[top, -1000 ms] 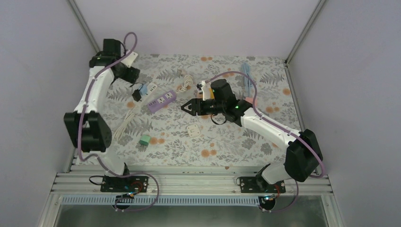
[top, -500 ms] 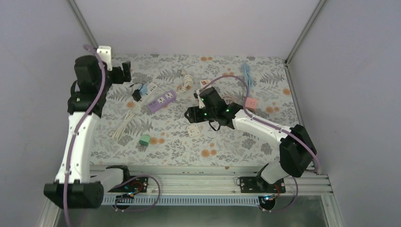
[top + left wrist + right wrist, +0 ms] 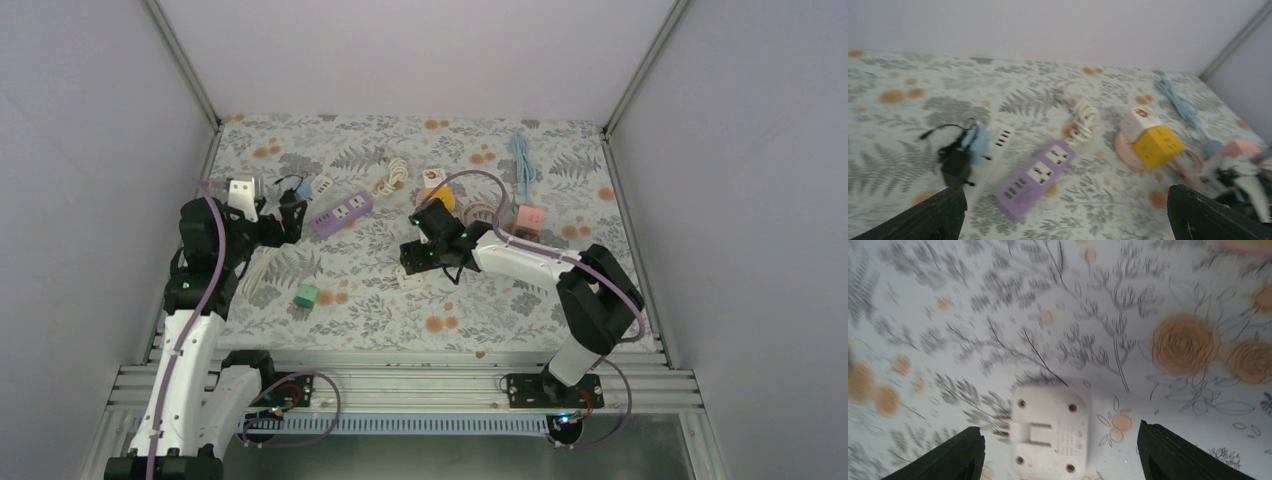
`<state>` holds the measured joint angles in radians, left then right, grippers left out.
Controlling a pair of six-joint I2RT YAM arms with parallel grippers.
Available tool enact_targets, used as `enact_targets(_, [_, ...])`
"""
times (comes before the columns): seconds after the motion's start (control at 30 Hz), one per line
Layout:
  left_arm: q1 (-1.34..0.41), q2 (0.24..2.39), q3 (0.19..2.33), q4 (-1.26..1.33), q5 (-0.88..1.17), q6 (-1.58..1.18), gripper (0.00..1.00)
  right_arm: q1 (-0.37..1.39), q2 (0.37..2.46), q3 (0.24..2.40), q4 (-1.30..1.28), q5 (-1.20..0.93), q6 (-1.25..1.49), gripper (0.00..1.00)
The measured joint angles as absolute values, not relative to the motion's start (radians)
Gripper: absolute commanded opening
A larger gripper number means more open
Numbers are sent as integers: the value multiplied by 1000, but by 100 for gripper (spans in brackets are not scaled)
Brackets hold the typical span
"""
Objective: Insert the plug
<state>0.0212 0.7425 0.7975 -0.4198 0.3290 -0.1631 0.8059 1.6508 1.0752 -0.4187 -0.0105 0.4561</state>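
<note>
The white plug (image 3: pixel 408 276) lies flat on the floral mat near the middle, its brass prongs pointing left in the right wrist view (image 3: pixel 1050 432). My right gripper (image 3: pixel 412 258) hovers directly over it, open, with one dark finger on each side (image 3: pixel 1060 455) and no contact that I can see. The purple power strip (image 3: pixel 343 213) lies at the back left, sockets up (image 3: pixel 1035 180). My left gripper (image 3: pixel 283 225) is open and empty just left of the strip, its fingers at the bottom corners of the left wrist view (image 3: pixel 1068 220).
A black adapter (image 3: pixel 955 160), a blue plug (image 3: pixel 977 142) and a white strip (image 3: pixel 998 142) lie left of the purple strip. A yellow cube socket (image 3: pixel 1158 145), coiled white cable (image 3: pixel 1083 115), pink socket (image 3: pixel 529 216), blue cable (image 3: pixel 520 160) and green block (image 3: pixel 306 296) lie around.
The left arm swung from the back corner toward the near left and its gripper opened wide. The right gripper moved down and nearer, over the white plug, and opened wider.
</note>
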Motion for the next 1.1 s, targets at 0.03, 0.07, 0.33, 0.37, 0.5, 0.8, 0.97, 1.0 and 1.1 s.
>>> enact_targets(0.03, [21, 738, 778, -410, 363, -170, 100, 807, 1662, 1068, -418, -19, 448, 77])
enact_targets(0.07, [21, 737, 766, -400, 393, -174, 100, 812, 1673, 1060, -423, -22, 436, 77])
enact_targets(0.33, [21, 760, 756, -322, 500, -177, 100, 878, 1732, 1012, -494, -17, 344, 79])
enact_targets(0.37, [21, 767, 756, -318, 503, -176, 100, 879, 1739, 1012, -495, -18, 339, 79])
enact_targets(0.5, [21, 785, 755, -308, 509, -177, 100, 879, 1780, 1042, -505, -16, 326, 79])
enact_targets(0.8, [21, 786, 755, -303, 513, -177, 100, 919, 1859, 1141, -529, 23, 314, 82])
enact_targets(0.97, [21, 801, 755, -293, 515, -176, 100, 942, 1896, 1190, -558, 62, 316, 78])
enact_targets(1.0, [21, 805, 755, -291, 517, -176, 100, 946, 1902, 1197, -560, 71, 317, 77])
enact_targets(1.1, [21, 815, 754, -286, 525, -176, 100, 954, 1909, 1202, -564, 92, 318, 76])
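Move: The right hand, open and empty, has the white plug adapter about 9 cm below it, some 3 cm back and 2 cm to its left. Counted from this hand, the green cube lies about 22 cm left and 6 cm back, the purple power strip 15 cm left and 9 cm ahead, and the yellow block 11 cm ahead and 4 cm right. From the left hand the same adapter is roughly 24 cm right, 3 cm back and 28 cm lower. The right hand drops about 7 cm and draws back some 5 cm towards the white adapter, then levels off close over it and eases around 3 cm left and slightly forward, its fingers swinging nearer to straight down and turning counter-clockwise while staying wide open on either side of the adapter. Meanwhile the empty left hand shifts about 3 cm right, turning some 10 degrees clockwise with its fingers open, then all but rests well above the table. ##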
